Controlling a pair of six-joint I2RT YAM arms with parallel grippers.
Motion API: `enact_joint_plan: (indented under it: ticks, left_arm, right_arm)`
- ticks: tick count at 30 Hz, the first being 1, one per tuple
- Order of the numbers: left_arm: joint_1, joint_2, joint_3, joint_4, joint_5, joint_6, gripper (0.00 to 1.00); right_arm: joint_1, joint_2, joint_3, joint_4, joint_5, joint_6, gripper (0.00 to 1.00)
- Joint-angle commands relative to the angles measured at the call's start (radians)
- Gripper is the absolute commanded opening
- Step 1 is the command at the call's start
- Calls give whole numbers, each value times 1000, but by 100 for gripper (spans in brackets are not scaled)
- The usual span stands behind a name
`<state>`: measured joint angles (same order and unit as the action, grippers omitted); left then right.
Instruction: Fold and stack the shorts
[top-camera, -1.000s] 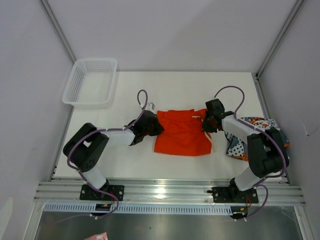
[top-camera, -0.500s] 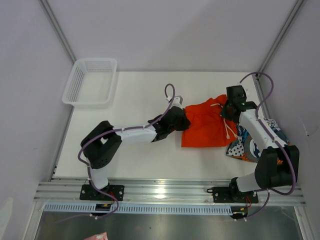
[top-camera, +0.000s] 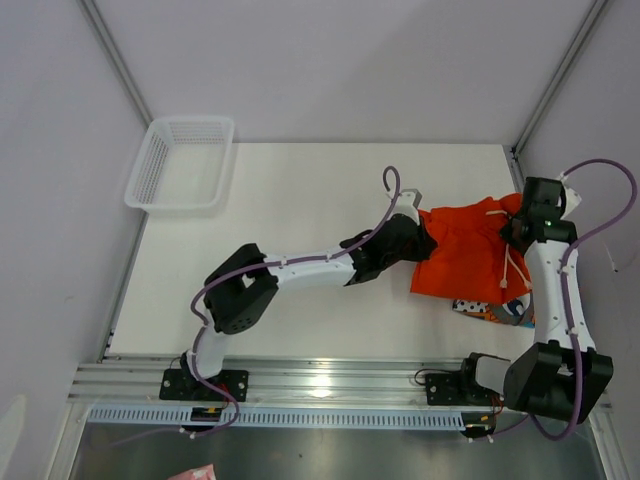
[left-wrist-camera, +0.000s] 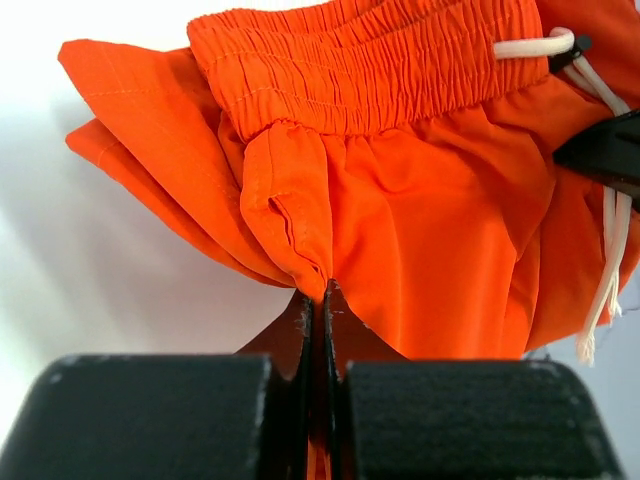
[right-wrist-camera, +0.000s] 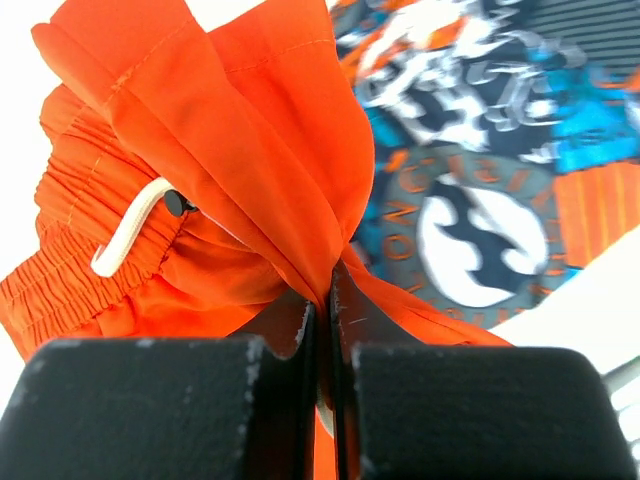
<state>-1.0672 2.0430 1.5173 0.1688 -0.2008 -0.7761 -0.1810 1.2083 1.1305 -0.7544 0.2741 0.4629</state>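
The plain orange shorts (top-camera: 468, 255) with a white drawstring (top-camera: 512, 268) hang stretched between both grippers at the right of the table. My left gripper (top-camera: 418, 238) is shut on their left edge; the cloth (left-wrist-camera: 400, 200) bunches right at the closed fingertips (left-wrist-camera: 320, 295). My right gripper (top-camera: 520, 225) is shut on the right edge, orange fabric (right-wrist-camera: 250, 170) pinched between its fingers. The printed blue, teal and orange shorts (top-camera: 490, 310) lie beneath, mostly covered; their pattern (right-wrist-camera: 480, 190) fills the right wrist view behind the orange cloth.
A white mesh basket (top-camera: 180, 163) stands at the back left corner. Metal frame posts run along the table's right side (top-camera: 520, 170). The left arm (top-camera: 300, 270) stretches diagonally across the middle of the table.
Both grippers have carried the orange shorts rightward from the table's middle until they lie over the printed pair. The left arm has stretched out; the right has drawn back toward the right edge.
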Motion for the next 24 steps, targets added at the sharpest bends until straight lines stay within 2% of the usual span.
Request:
enact_joint_plan:
  ticks: [1,8,11,17,24]
  left_arm:
    - [-20,54,80,101,37,-2,0]
    - [-57,176,190,175,69,-38,0]
    - [-72,215,224,254,75,-71,0]
    - [-105,350,404,189,50,-54,0]
    - [-131,402,435,204,14,-60,0]
  right_arm:
    - [-76,-24,60,-28,62,-44,0]
    - [-264,-23,38,32,-33,-89,0]
    - [-282,-3,26,75,-41,-86,0]
    - [-382,65,9,134,-82,-92,0]
    - [-417,154,-9,219,-136,-98,0]
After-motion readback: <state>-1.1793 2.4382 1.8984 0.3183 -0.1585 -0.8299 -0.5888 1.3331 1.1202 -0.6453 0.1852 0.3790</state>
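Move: Both hands already hold the orange shorts stretched between them, their middle roughly 8 cm to the right of the left hand and 6 cm below it. The patterned shorts lie on the table about 22 cm to the left hand's right, 3 cm back and 13 cm below. From the right hand, the patterned shorts are some 5 cm right, 3 cm back and 16 cm below; the table's right edge runs about 14 cm to its right, level with it. Carry the orange shorts rightward over the patterned shorts with both grippers kept shut on them, each about 12 cm to the right. Ease the left gripper down steadily by 3 to 4 cm and slightly back as it goes. Draw the right gripper back some 3 cm early on, turning it clockwise about 15 degrees, and lower it 3 cm only near the end. ##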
